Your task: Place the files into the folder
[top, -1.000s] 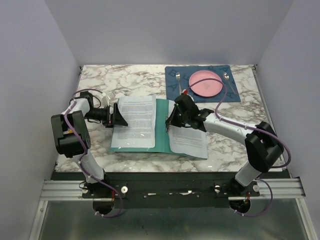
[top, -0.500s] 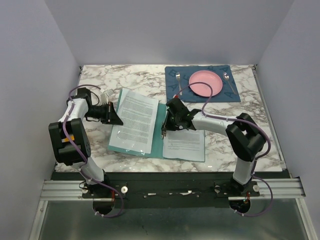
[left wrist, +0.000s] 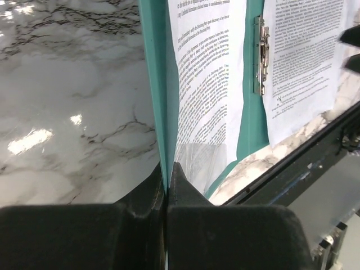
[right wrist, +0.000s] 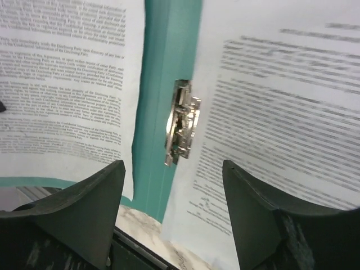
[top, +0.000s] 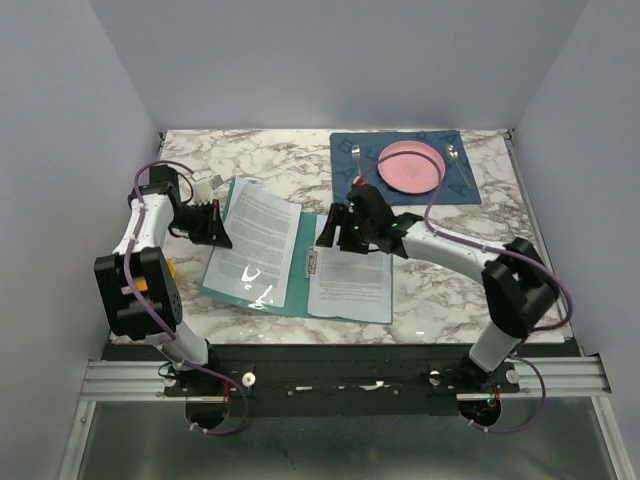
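The teal folder (top: 308, 236) lies open on the marble table, turned slightly. One of the files (top: 255, 240) lies on its left half under a shiny clear sleeve. Another printed sheet (top: 350, 275) lies on the right half, its left edge at the metal clip (top: 311, 264). My left gripper (top: 218, 232) is shut on the folder's left edge (left wrist: 154, 84), the teal card pinched between the fingertips. My right gripper (top: 340, 232) hovers open just above the clip (right wrist: 181, 121), holding nothing, with a sheet (right wrist: 281, 101) under its right finger.
A dark blue placemat (top: 440, 195) lies at the back right with a pink plate (top: 410, 165), a fork (top: 357, 160) and a spoon (top: 455, 155). The table's front edge and black rail run just below the folder.
The left gripper shut on the folder's left edge and drew back left; the folder swung and shifted left. The right gripper opened above the clip and right sheet.
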`<state>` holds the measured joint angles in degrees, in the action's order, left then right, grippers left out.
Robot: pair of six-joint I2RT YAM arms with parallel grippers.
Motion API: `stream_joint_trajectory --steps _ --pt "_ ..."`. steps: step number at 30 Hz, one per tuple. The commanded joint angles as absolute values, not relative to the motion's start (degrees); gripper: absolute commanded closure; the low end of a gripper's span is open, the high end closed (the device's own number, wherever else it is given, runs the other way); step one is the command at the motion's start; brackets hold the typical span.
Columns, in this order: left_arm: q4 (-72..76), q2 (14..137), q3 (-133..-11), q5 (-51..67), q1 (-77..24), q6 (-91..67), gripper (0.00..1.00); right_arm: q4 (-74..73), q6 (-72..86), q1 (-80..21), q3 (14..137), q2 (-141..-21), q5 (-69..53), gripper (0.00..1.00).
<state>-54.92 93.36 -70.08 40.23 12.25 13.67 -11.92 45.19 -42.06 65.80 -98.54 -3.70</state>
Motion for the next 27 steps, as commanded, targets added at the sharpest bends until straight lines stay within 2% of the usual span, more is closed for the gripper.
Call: stream_joint_trajectory --steps 1,6,8,10,21,27 --pt "-55.7 87.5 -71.6 33.3 12.0 11.4 0.97 -15.2 43.2 -35.4 59.3 -91.8 -0.4 0.20" --pt "-56.0 84.3 -71.7 34.1 12.0 11.0 0.95 -16.2 41.9 -31.9 52.2 -88.0 1.6 0.18" --pt "-56.2 83.8 -71.5 35.6 11.5 11.4 0.81 -16.3 41.6 -31.7 51.4 -88.2 1.5 0.18" --pt "-56.2 83.2 -71.5 35.0 10.5 11.4 0.77 -15.9 41.5 -31.7 50.4 -89.4 1.6 0.18" --pt "-56.6 81.9 -72.9 35.5 4.5 8.5 0.74 -13.1 40.8 -31.5 50.0 -93.6 0.3 0.18" --pt "-56.7 81.6 -74.9 34.2 3.1 7.6 0.75 -16.3 38.6 -31.1 51.0 -90.3 4.7 0.18"
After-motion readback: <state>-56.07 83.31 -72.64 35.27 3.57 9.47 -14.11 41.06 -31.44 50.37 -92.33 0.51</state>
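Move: The left hand has the raised left edge of the folder's cover shut between its fingers; the right page, which the cover is to come over, lies about 31 cm to its right, 2 cm back and 10 cm below, the clip some 21 cm right and 1 cm back, and the left page's middle roughly 7 cm right and 2 cm ahead. From the open right hand, the right page's middle is about 6 cm right, 2 cm back and 8 cm below, the clip 4 cm left and 1 cm back. The right hand, fingers staying open, leaves the clip in a quick low arc about 12 cm to the right across the right page, rising slightly first and then sinking to end some 6 cm lower, close over the page's right-hand part, where it stays with its fingers tipped a little. Meanwhile the left hand raises the folder's cover edge about 5 cm, first straight up and then swinging over to the right towards the clip, while its fingers slacken slightly with the edge still between them. ##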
